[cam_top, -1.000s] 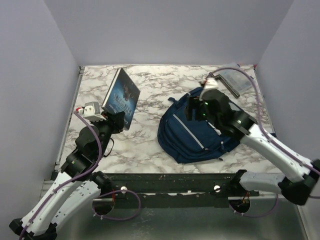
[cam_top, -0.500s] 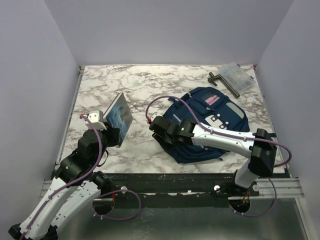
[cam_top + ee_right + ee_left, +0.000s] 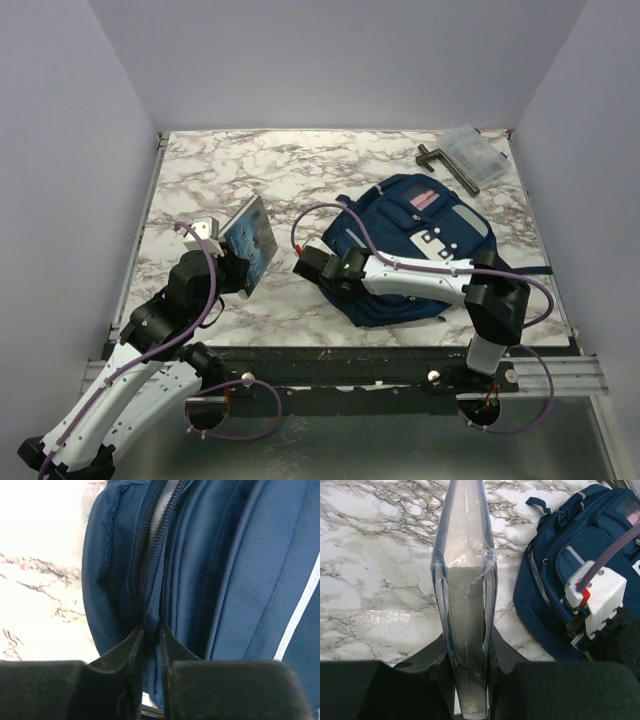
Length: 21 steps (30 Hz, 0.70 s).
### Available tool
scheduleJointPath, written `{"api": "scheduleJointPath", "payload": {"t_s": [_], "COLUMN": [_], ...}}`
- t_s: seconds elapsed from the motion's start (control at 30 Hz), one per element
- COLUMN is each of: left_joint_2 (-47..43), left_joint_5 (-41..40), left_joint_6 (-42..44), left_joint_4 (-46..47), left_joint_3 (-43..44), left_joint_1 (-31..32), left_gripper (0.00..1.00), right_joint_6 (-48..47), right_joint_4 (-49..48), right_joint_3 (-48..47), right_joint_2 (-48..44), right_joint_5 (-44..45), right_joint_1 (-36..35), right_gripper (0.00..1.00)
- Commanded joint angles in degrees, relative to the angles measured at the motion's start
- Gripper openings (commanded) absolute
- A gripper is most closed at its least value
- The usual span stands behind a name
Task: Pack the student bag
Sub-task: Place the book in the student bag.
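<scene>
The student bag (image 3: pixel 425 235) is a navy backpack with grey panels, lying flat on the right half of the marble table (image 3: pixel 200 170). My right gripper (image 3: pixel 318 268) is at the bag's near-left edge. In the right wrist view it (image 3: pixel 151 630) is shut on a fold of blue fabric beside the open zipper (image 3: pixel 150 555). My left gripper (image 3: pixel 238 272) is shut on a plastic-wrapped book (image 3: pixel 250 243), held upright on its edge above the table, left of the bag. In the left wrist view the book (image 3: pixel 465 580) stands between the fingers (image 3: pixel 432 662), and the bag (image 3: pixel 560 570) lies to the right.
A clear plastic case (image 3: pixel 472 155) with a dark L-shaped tool (image 3: pixel 440 160) beside it lies at the back right corner. Grey walls close in the table on three sides. The right wrist's white block with its purple cable (image 3: pixel 596 597) sits over the bag's edge.
The right arm swung from over the bag's top to its near-left edge and its jaws closed on the fabric by the zipper. The left arm brought the book lower and nearer.
</scene>
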State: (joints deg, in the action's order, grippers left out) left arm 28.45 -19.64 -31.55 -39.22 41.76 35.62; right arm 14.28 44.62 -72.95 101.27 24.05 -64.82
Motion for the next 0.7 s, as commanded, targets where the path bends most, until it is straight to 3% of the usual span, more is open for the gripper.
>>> {"api": "scheduleJointPath", "payload": {"t_s": [0.0, 0.13, 0.33, 0.5, 0.67], "left_joint_2": [-0.22, 2.00, 4.78, 5.08, 5.50], "left_joint_5": [2.78, 6.63, 12.13, 19.39, 29.28], "left_joint_6": [-2.56, -4.22, -4.49, -6.05, -12.01], "left_joint_4": [6.92, 7.02, 7.59, 7.19, 6.65], "left_joint_3": [1.40, 1.87, 3.38, 5.57, 7.64], "left_joint_1": [-0.44, -0.68, -1.29, -2.79, -5.35], "left_gripper": [0.00, 0.00, 0.00, 0.00, 0.00], "right_joint_6": [2.72, 5.90, 6.38, 7.23, 7.92], "right_joint_4": [0.35, -0.72, -12.17, -12.63, -11.59], "right_joint_3": [0.30, -0.27, 3.72, 5.10, 5.45], "right_joint_2": [0.45, -4.70, -21.98, -27.57, -29.33], "right_joint_5": [8.86, 12.55, -12.55, -27.17, -29.12], "right_joint_1": [-0.07, 0.16, 8.71, 18.47, 21.69], "right_gripper": [0.05, 0.00, 0.01, 0.01, 0.01]}}
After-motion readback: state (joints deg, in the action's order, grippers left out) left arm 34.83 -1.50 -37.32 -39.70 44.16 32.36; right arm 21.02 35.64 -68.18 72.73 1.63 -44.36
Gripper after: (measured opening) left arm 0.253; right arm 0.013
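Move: The right fingers, partly closed, straddle the zipped flap edge of the student bag, its fabric at the pads about 1 cm below the hand point. The bag's middle lies some 15 cm right and 7 cm ahead, the left hand's raised book roughly 14 cm left and 5 cm ahead. From the left hand, the bag mouth is about 17 cm right, level fore-and-aft, roughly 15 cm below. Right hand pinches the flap and pulls it up about 15 cm; left carries the held book 5 cm right, bagward. ##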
